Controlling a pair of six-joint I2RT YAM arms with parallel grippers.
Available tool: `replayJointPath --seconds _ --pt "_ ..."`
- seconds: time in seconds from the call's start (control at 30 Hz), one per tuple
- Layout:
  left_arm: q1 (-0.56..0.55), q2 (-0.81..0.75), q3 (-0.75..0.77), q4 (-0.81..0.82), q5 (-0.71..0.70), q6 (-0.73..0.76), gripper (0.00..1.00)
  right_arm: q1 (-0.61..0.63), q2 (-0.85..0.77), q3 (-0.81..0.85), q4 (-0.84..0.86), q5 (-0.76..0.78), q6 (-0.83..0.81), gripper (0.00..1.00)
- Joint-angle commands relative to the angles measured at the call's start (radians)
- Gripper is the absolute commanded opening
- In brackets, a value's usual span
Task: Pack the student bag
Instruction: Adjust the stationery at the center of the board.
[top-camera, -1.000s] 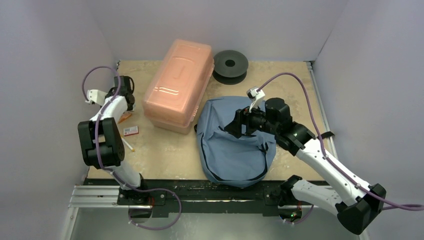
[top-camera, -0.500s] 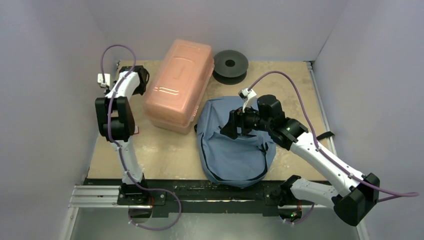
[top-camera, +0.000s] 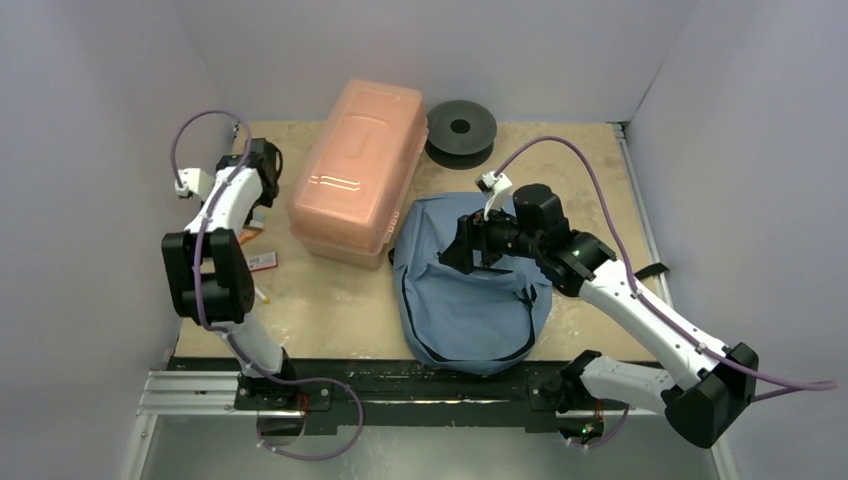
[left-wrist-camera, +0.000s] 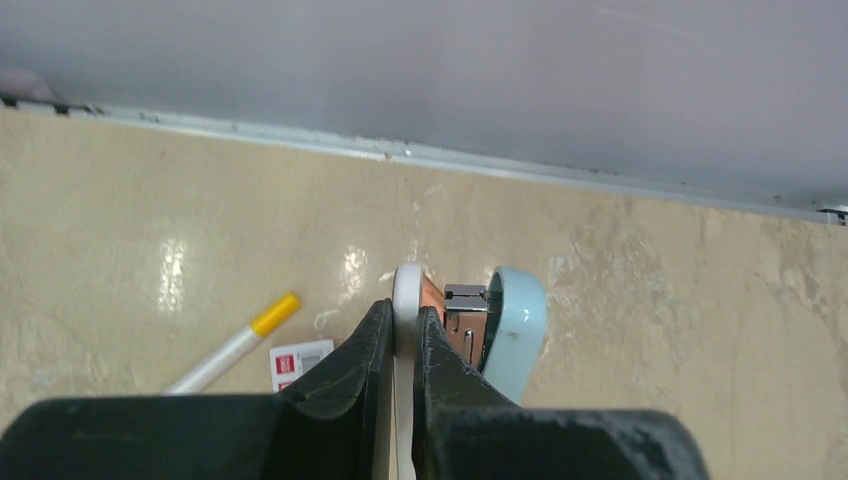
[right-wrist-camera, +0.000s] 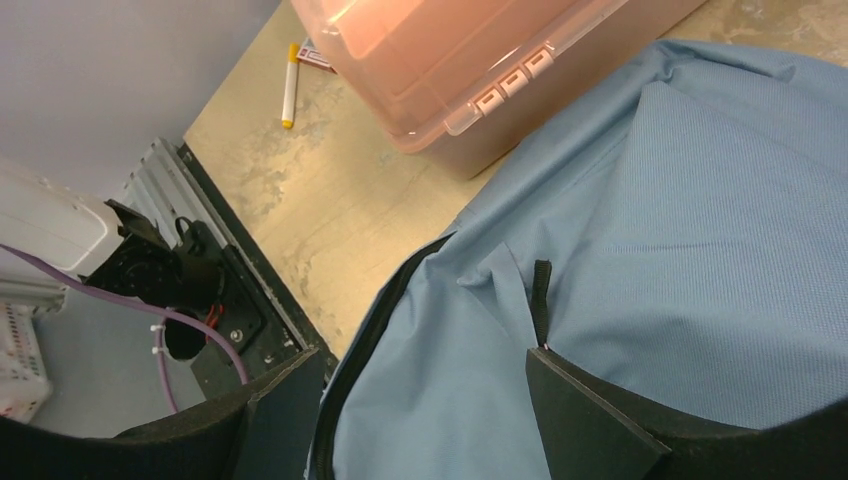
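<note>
The student bag (top-camera: 470, 290), soft blue-grey with dark zipper trim, lies flat on the table at centre right. My right gripper (top-camera: 475, 247) hovers open just over its upper part. In the right wrist view its fingers (right-wrist-camera: 590, 410) straddle blue fabric (right-wrist-camera: 700, 250), and a black zipper pull (right-wrist-camera: 541, 300) lies by the right finger. My left gripper (top-camera: 262, 165) is raised at the far left beside the pink box. It is shut (left-wrist-camera: 405, 315) on the white base of a light blue stapler (left-wrist-camera: 515, 310), which hangs partly open over the table.
The translucent pink box (top-camera: 360, 170) stands left of the bag, with a black spool (top-camera: 461, 128) behind it. A yellow-capped marker (left-wrist-camera: 235, 342) and a small red-and-white card (top-camera: 262, 261) lie on the table at the left. Walls enclose three sides.
My left arm lifted from the table by the pink box, swung up toward the back, then settled slightly lower, still gripping the stapler. My right gripper edged left over the bag, still open.
</note>
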Motion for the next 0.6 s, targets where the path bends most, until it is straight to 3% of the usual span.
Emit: replayJointPath --seconds 0.0,0.17,0.37,0.5,0.57 --pt "0.075 -0.129 -0.104 0.232 0.310 0.148 0.00 0.003 -0.050 0.006 0.032 0.012 0.012 0.78" --pt "0.144 -0.257 -0.337 0.446 0.620 0.091 0.00 0.003 -0.063 0.005 0.039 0.005 0.017 0.78" --pt "0.202 -0.268 -0.413 0.513 0.611 -0.109 0.00 0.003 -0.054 0.038 0.016 0.019 0.016 0.78" --pt "0.265 -0.240 -0.633 0.919 0.744 -0.294 0.00 0.003 -0.027 0.049 0.012 0.017 0.021 0.78" --pt "0.272 -0.198 -0.636 0.984 0.762 -0.378 0.00 0.003 -0.001 0.071 -0.007 0.014 0.016 0.78"
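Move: The left hand already holds the stapler, hanging below its shut fingers; the bare patch of board beside the orange piece, where it is being taken, lies about 6 cm to the right, level fore-and-aft, and some 14 cm down. The orange piece is nearly straight below, about 2 cm to the right; the eraser box is 7 cm back and 8 cm right, the yellow-capped marker 12 cm back and 6 cm right. From the right hand that patch lies about 50 cm left, 12 cm farther out, 23 cm down. The left hand sinks about 10 cm towards the board with the stapler still pinched in its shut fingers, first easing a couple of centimetres back and to the right, then coming most of the way forward and partly left again while it keeps dropping. As it goes, the wrist turns some 45 degrees, so that the fingers, at first reaching left and slanting down, end pointing steeply down beside the orange piece and the eraser box. ##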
